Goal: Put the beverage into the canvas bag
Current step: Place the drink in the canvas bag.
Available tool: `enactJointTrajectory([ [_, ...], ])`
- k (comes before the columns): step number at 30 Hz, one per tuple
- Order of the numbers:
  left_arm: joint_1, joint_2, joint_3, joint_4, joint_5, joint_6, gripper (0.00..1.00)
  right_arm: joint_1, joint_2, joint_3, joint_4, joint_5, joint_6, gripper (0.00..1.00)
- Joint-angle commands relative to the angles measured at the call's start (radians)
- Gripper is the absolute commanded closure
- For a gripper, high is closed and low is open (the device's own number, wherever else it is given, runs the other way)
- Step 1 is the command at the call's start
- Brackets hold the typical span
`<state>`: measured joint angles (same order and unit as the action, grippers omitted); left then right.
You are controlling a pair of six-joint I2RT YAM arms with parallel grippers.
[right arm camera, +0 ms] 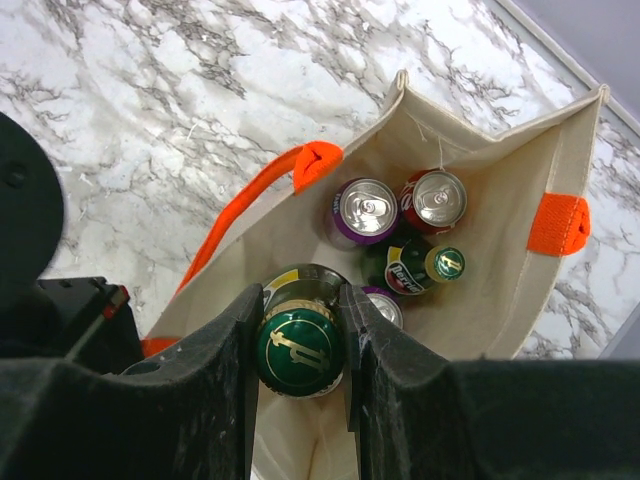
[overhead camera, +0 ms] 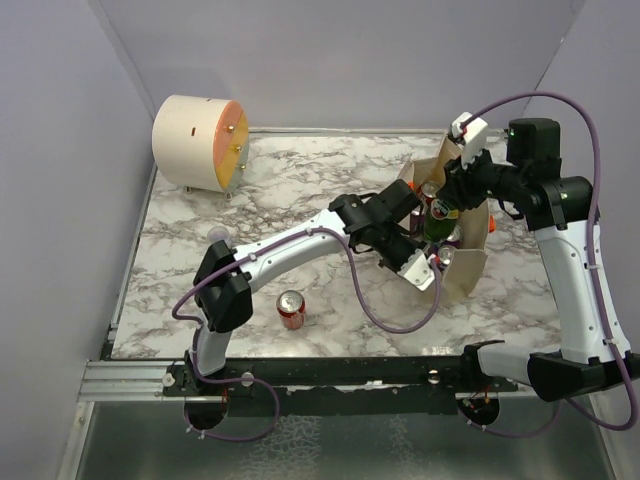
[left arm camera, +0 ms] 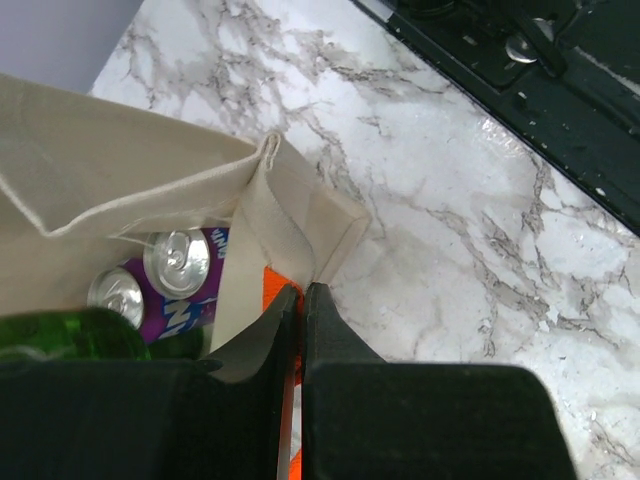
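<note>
The beige canvas bag (overhead camera: 472, 262) stands open at the right of the table, with orange handles (right arm camera: 560, 222). My left gripper (left arm camera: 302, 290) is shut on the bag's near rim, pinching fabric and orange strap (left arm camera: 270, 285) between its fingers. My right gripper (right arm camera: 298, 318) is shut on the neck of the beverage, a green glass bottle (right arm camera: 296, 348) with a green and gold cap, hanging upright in the bag's mouth (overhead camera: 441, 222). Inside the bag lie a purple can (right arm camera: 364, 210), a red can (right arm camera: 434, 200) and a second green bottle (right arm camera: 425, 265).
A red can (overhead camera: 291, 309) stands alone on the marble table near the front edge. A cream cylinder with an orange face (overhead camera: 200, 143) lies at the back left. The dark rail (overhead camera: 330, 372) runs along the near edge.
</note>
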<state>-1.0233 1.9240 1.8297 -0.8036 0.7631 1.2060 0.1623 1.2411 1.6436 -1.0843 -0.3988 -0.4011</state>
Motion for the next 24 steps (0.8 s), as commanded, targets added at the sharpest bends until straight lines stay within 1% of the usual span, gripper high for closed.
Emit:
enactJointTrajectory([
  [1, -0.042, 0.065, 0.046, -0.102, 0.093, 0.012, 1.00, -0.003, -0.038, 0.005, 0.083, -0.057, -0.001, 0.99],
  [8, -0.064, 0.064, 0.052, -0.110, 0.072, 0.008, 1.00, -0.003, -0.048, -0.031, 0.095, -0.048, -0.028, 0.98],
  [14, -0.068, 0.058, 0.055, -0.089, 0.046, -0.005, 1.00, -0.003, -0.072, -0.106, 0.116, -0.054, -0.029, 0.99],
  [19, -0.072, 0.058, 0.066, -0.039, 0.046, -0.064, 1.00, -0.003, -0.078, -0.165, 0.143, -0.066, -0.027, 0.99],
  [24, -0.074, 0.053, 0.083, -0.034, 0.044, -0.095, 1.00, -0.003, -0.091, -0.242, 0.209, -0.083, -0.026, 0.99],
])
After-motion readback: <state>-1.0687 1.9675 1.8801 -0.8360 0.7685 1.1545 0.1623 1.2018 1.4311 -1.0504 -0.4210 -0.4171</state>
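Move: The right gripper holds the green bottle by its neck; the free spot on the canvas bag's floor is almost straight below, about 27 cm down. Around that spot, cans some 21 cm below the hand: a purple can about 5 cm right, level with it; the Fanta can 8 cm ahead and 4 left; the Coke can 11 ahead and 1 left. From the left gripper, closed on the bag's left rim by its orange strap, the spot lies roughly 5 cm ahead, 8 right and 15 down. Lower the green bottle about 6 cm into the open bag with the right gripper, slowly at first and then faster, keeping the pinch on its neck and tipping the fingers slightly more downward. Keep the left fingers shut on the strap side of the rim, drawing back some 2 cm early on and then holding there. ##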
